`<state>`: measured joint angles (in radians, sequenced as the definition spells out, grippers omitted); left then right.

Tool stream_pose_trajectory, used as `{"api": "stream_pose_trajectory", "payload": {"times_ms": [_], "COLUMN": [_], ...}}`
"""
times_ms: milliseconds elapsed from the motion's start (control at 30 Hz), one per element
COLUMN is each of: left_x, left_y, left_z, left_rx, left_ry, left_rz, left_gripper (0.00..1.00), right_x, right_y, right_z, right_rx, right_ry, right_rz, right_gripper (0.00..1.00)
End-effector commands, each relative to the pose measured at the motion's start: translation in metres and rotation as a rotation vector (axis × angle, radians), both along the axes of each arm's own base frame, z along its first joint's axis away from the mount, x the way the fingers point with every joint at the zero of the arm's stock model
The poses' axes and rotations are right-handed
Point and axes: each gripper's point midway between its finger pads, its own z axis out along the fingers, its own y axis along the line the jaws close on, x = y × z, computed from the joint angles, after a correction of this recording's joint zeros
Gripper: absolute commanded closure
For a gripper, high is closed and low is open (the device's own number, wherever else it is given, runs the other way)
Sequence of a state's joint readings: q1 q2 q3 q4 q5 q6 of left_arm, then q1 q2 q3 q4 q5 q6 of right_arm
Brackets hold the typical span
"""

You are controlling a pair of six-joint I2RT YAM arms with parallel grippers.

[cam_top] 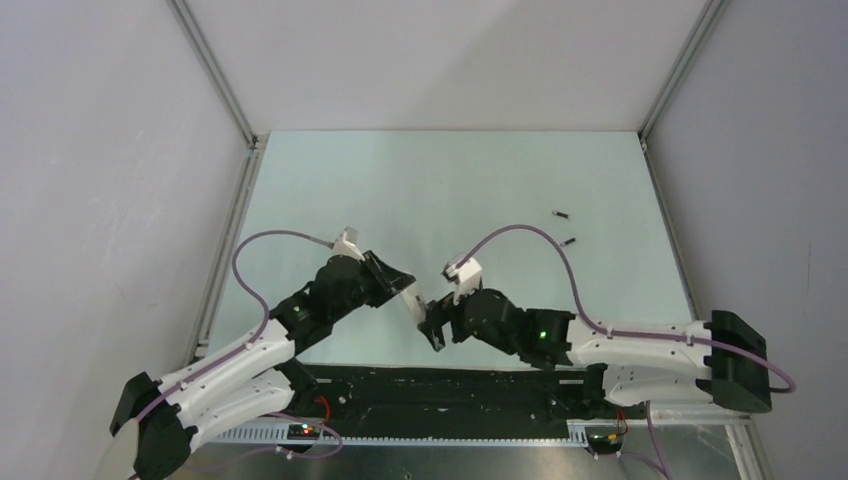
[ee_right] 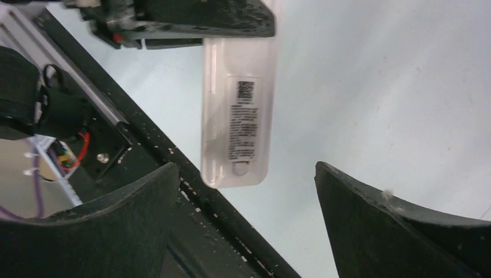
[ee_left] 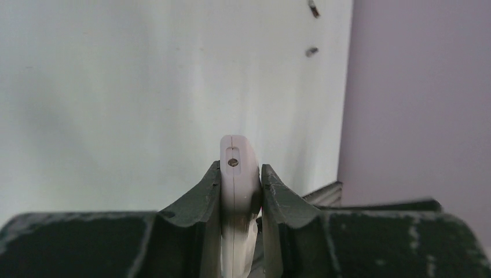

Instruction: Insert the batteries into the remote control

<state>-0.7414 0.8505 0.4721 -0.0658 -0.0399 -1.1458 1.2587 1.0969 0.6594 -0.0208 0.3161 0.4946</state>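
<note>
My left gripper (cam_top: 400, 285) is shut on the remote control (cam_top: 410, 298), a slim white handset held up off the table. In the left wrist view its narrow end (ee_left: 234, 165) sticks out between the two dark fingers. The right wrist view shows its plain back with a barcode label (ee_right: 242, 119), and its free end lies just ahead of my right gripper (ee_right: 244, 168). That gripper is wide open and touches nothing. Two batteries lie on the table at the far right, one (cam_top: 561, 213) behind the other (cam_top: 571, 241). They also show in the left wrist view, one battery (ee_left: 313, 8) above the other (ee_left: 311, 51).
A black strip (cam_top: 450, 385) runs along the table's near edge under both arms. Grey walls and aluminium frame posts (cam_top: 215, 70) enclose the pale green table (cam_top: 450, 180). Purple cables (cam_top: 520, 235) loop over both wrists.
</note>
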Motion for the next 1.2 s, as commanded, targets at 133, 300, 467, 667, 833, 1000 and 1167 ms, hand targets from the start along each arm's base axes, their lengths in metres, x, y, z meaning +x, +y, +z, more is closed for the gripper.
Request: {"api": "stream_pose_trajectory", "payload": {"times_ms": [133,300,467,667,833,1000,1167], "left_x": [0.012,0.009,0.007,0.002,-0.001,-0.002,-0.003], "left_y": [0.036,0.044,0.043,0.034,0.031,0.029,0.029], "left_z": [0.003,0.002,0.006,0.004,0.001,0.003,0.011], "left_rx": [0.060,0.076,0.078,0.089,0.086,0.090,0.080], "left_ry": [0.059,0.101,0.132,0.166,0.185,0.178,0.150], "left_rz": [0.226,0.264,0.267,0.218,0.202,0.178,0.158], "left_gripper": [1.00,1.00,1.00,1.00,1.00,1.00,0.78], "right_x": [0.009,0.006,0.008,0.016,0.020,0.019,0.017], "right_y": [0.028,0.046,0.049,0.048,0.048,0.050,0.049], "right_z": [0.017,0.003,-0.009,-0.016,-0.015,-0.017,-0.018], "right_rx": [-0.313,-0.393,-0.431,-0.479,-0.494,-0.507,-0.500], "right_ry": [-0.377,-0.419,-0.425,-0.464,-0.482,-0.476,-0.450], "right_rz": [-0.022,-0.009,-0.017,-0.045,-0.051,-0.042,-0.043], "right_gripper": [0.08,0.11,0.16,0.27,0.44,0.58,0.90]}}
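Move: The remote control is already held by the left hand near its far end. Its middle lies about 3 cm ahead, 3 cm left and 3 cm below the open right hand, the free end pointing back towards that hand. The left gripper's fingertips stand some 8 cm ahead and 5 cm left of the right hand. From the left hand itself, the remote's middle is roughly 4 cm back, 3 cm right and 2 cm lower. The right hand, fingers wide open, goes left about 4 cm and then down nearly 4 cm, rolling its left side downward by some 40 degrees to line its fingers up across the remote's thickness, then closes them to pinch the free end by its narrow way. The left hand keeps its grip on the other end, first shifting the remote left about 4 cm and slightly down while turning a little counter-clockwise and tipping down, then holding it there. ##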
